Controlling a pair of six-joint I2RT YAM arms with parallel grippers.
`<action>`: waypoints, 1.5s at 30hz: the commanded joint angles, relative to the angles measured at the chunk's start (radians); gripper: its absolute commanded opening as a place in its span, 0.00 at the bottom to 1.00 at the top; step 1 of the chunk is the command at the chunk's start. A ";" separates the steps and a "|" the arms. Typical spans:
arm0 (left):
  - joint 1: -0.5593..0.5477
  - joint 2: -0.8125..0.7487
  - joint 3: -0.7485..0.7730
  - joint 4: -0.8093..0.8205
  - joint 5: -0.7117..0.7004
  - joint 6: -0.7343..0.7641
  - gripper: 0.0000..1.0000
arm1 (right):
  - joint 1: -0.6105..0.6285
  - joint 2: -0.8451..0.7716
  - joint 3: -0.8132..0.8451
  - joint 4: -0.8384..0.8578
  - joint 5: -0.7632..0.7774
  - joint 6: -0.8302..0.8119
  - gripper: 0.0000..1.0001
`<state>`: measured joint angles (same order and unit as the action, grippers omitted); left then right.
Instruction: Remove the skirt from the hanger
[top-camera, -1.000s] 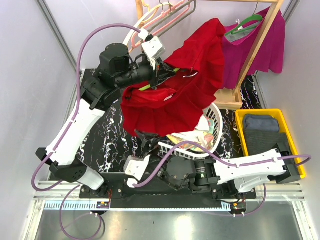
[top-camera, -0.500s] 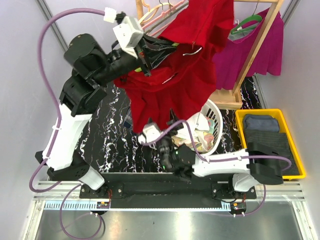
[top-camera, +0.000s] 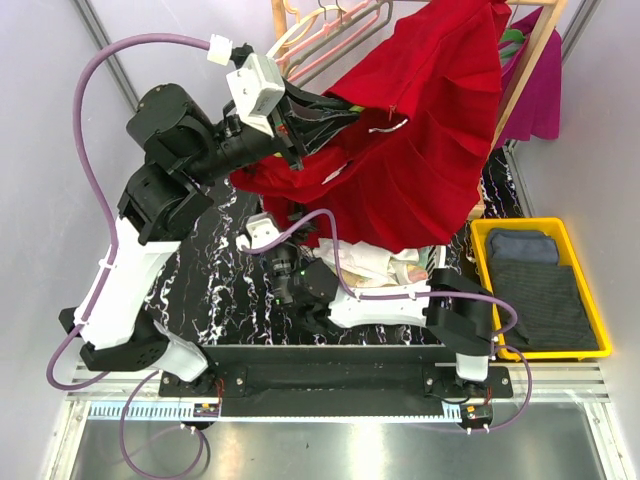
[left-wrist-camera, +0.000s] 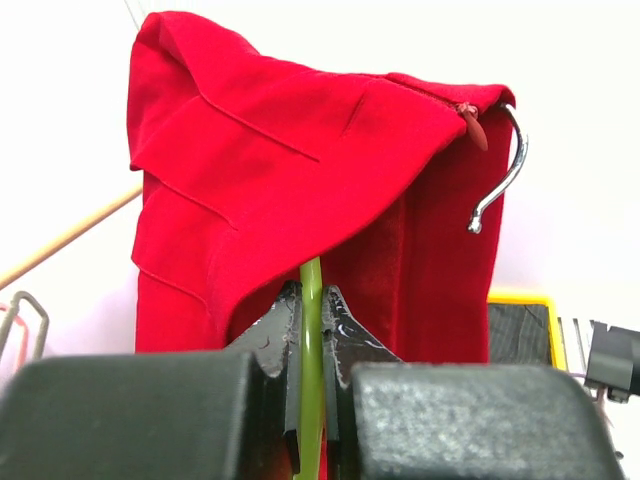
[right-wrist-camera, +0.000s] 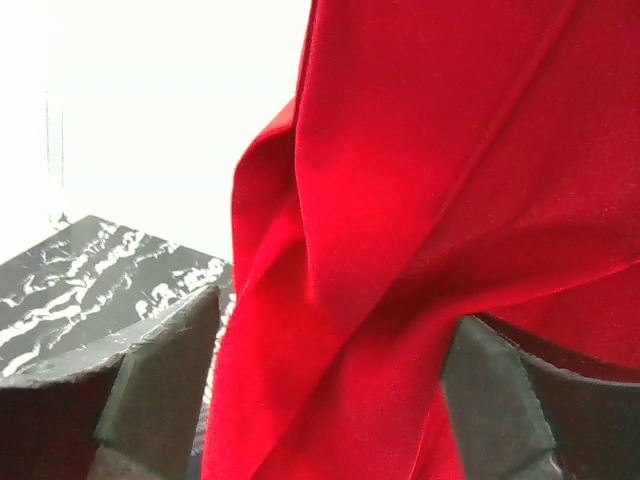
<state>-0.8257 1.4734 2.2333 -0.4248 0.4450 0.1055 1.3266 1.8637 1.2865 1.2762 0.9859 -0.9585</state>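
The red skirt (top-camera: 420, 130) hangs on a thin green hanger (left-wrist-camera: 311, 285) and is held high over the table, its cloth spread toward the wooden rack. The left gripper (top-camera: 298, 122) is shut on the hanger's green bar (left-wrist-camera: 311, 330), and the red cloth drapes just past its fingertips. The hanger's metal hook (left-wrist-camera: 500, 185) sticks out at the upper right of the skirt. The right gripper (top-camera: 298, 222) sits below the skirt's left hem. In the right wrist view it (right-wrist-camera: 325, 390) stands open, with a fold of the skirt (right-wrist-camera: 400, 250) hanging between its wide-apart fingers.
A white laundry basket (top-camera: 432, 262) of clothes sits under the skirt. A yellow bin (top-camera: 590, 300) with folded dark clothes stands at the right. The wooden rack (top-camera: 520, 70) at the back holds a magenta garment (top-camera: 545, 95) and bare hangers (top-camera: 320, 25).
The left arm has raised the skirt and carried it back toward the rack. The right arm has swung back under the hem, so cloth now lies between its fingers.
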 joint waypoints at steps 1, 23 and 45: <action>-0.007 -0.068 0.008 0.210 0.015 0.019 0.00 | -0.003 0.000 0.073 0.167 -0.043 0.069 0.66; 0.005 0.062 0.262 0.348 -0.150 0.122 0.00 | 0.356 -0.895 -0.521 -1.263 0.565 1.128 0.00; 0.059 -0.035 0.319 0.547 -0.241 0.214 0.00 | 0.229 -1.177 -0.563 -1.249 0.659 0.773 0.00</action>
<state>-0.7879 1.5803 2.4508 -0.2680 0.2878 0.2489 1.5810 0.6006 0.7429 0.1085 1.4334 -0.1310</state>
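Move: Just in front of the right hand's open fingers, about 2 cm ahead and 1 cm to the right at fingertip height, hangs the skirt edge. The laundry basket lies some 5 cm ahead of this hand and 15 cm to its right, roughly 25 cm below. From the left hand, which already pinches the green hanger, that skirt edge is about 8 cm to the left, 5 cm farther out and some 25 cm lower. Shutting on the skirt edge, the right hand pinches the cloth and hauls it some 27 cm to the right and about 10 cm back, the wrist tipping down and rolling. The shut left hand dips slightly, rises, then jumps up to some 8 cm higher and a little forward and left, turning; its hold on the green hanger ends. ##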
